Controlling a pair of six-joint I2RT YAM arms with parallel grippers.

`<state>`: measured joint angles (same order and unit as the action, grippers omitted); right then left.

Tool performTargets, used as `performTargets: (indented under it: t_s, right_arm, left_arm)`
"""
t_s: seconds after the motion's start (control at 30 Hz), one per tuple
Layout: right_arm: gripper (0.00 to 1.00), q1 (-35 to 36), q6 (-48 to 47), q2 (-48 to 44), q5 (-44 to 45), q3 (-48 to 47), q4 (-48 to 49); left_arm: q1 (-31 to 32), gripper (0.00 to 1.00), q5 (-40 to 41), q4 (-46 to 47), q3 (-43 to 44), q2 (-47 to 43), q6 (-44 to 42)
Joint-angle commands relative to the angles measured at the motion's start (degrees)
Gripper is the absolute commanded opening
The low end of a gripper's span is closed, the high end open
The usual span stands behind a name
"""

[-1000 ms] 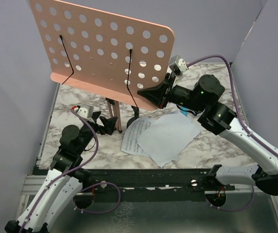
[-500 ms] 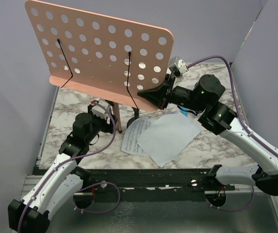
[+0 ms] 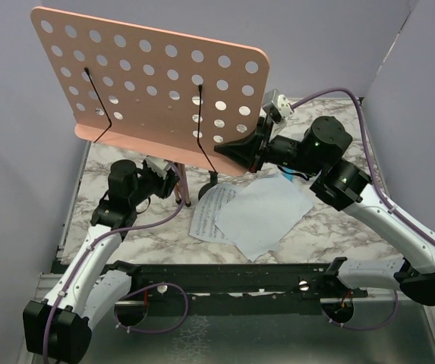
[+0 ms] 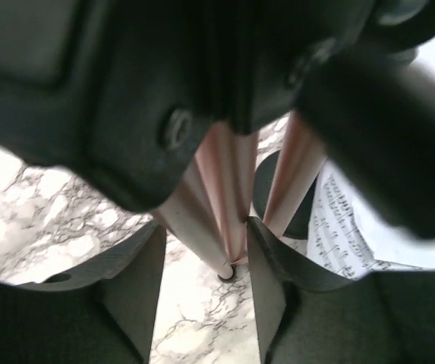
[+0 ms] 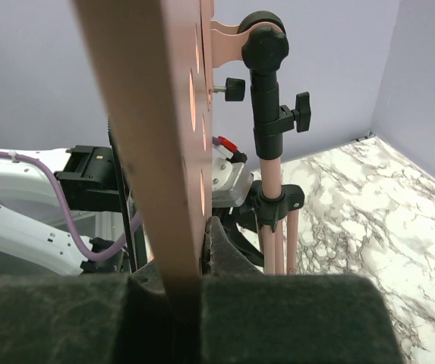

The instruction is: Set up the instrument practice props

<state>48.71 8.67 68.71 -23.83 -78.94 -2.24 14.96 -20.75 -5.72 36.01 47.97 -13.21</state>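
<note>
The pink hole-dotted music stand stands tilted over the marble table. My right gripper is shut on the plate's lower right edge. Behind the plate is the stand's pole. The folded tripod legs sit between the jaws of my left gripper. Its right finger touches the legs, and a gap remains at the left finger. In the top view, that gripper is under the plate. Two sheet-music pages lie overlapped on the table, one printed side up. A black round base sits behind the legs.
Grey walls close in the table on the left, back and right. The left arm reaches in from the near left. The right arm crosses the right side above the pages. A black rail runs along the near edge.
My left arm has pushed forward and right onto the tripod legs, and its jaws have narrowed around them. The stand's plate has moved only a little. The right gripper holds as before.
</note>
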Motion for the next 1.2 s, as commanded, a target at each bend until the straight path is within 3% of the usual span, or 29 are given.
performTargets:
  t_s: [0.0,0.17,0.2,0.23,0.27,0.63,1.17]
  right_arm:
    - [0.01,0.1,-0.1,0.4,-1.3,-1.7,-4.3]
    - [0.0,0.1,0.2,1.0,-0.3,-2.4,-4.7]
    - [0.0,0.2,0.2,1.1,-0.2,-2.6,-4.8]
    - [0.01,0.1,0.1,1.3,0.0,-2.7,-4.9]
    - [0.01,0.1,0.1,1.5,0.2,-2.8,-5.0]
    - [0.01,0.1,-0.4,3.4,2.8,-5.3,-6.6]
    - [0.01,0.1,0.9,4.8,17.1,-7.1,-8.6]
  left_arm:
    - [-0.8,0.43,-9.5,2.1,2.9,0.2,-3.3]
    - [-0.8,0.29,-9.3,2.0,1.9,-1.9,-4.0]
    - [-0.8,0.21,-9.3,2.0,1.6,-2.4,-3.9]
    - [-0.8,0.05,-8.8,1.9,1.5,-2.7,-3.9]
    - [-0.8,0.0,-7.8,1.9,1.3,-3.2,-3.5]
    - [-0.8,0.0,-3.1,1.8,1.1,-5.5,-0.7]
    - [-0.8,0.0,-2.8,1.5,3.5,-4.0,7.9]
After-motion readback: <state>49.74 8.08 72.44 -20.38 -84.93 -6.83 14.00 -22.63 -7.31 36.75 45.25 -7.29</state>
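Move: Right between the left hand's half-open fingers, about 1 cm to its right and level in height, is the top of a pink leg of the music stand. The black hub sits some 4 cm above that, and the round black base stands roughly 8 cm right, 3 cm ahead and 18 cm lower. For the right hand, which already pinches the lower right corner of the desk, the leg top is about 9 cm ahead, 14 cm left and 24 cm down. Closing on the stand just under its black hub, the left fingers shut round the pink leg while the hand shifts about 1 cm right and 1.5 cm up; it then keeps its grip, easing back about 1 cm and drifting left again, with a roll of some 5 degrees. The right hand keeps pinching the desk's corner and, late on, carries it about 1 cm forward and 1 cm left. ##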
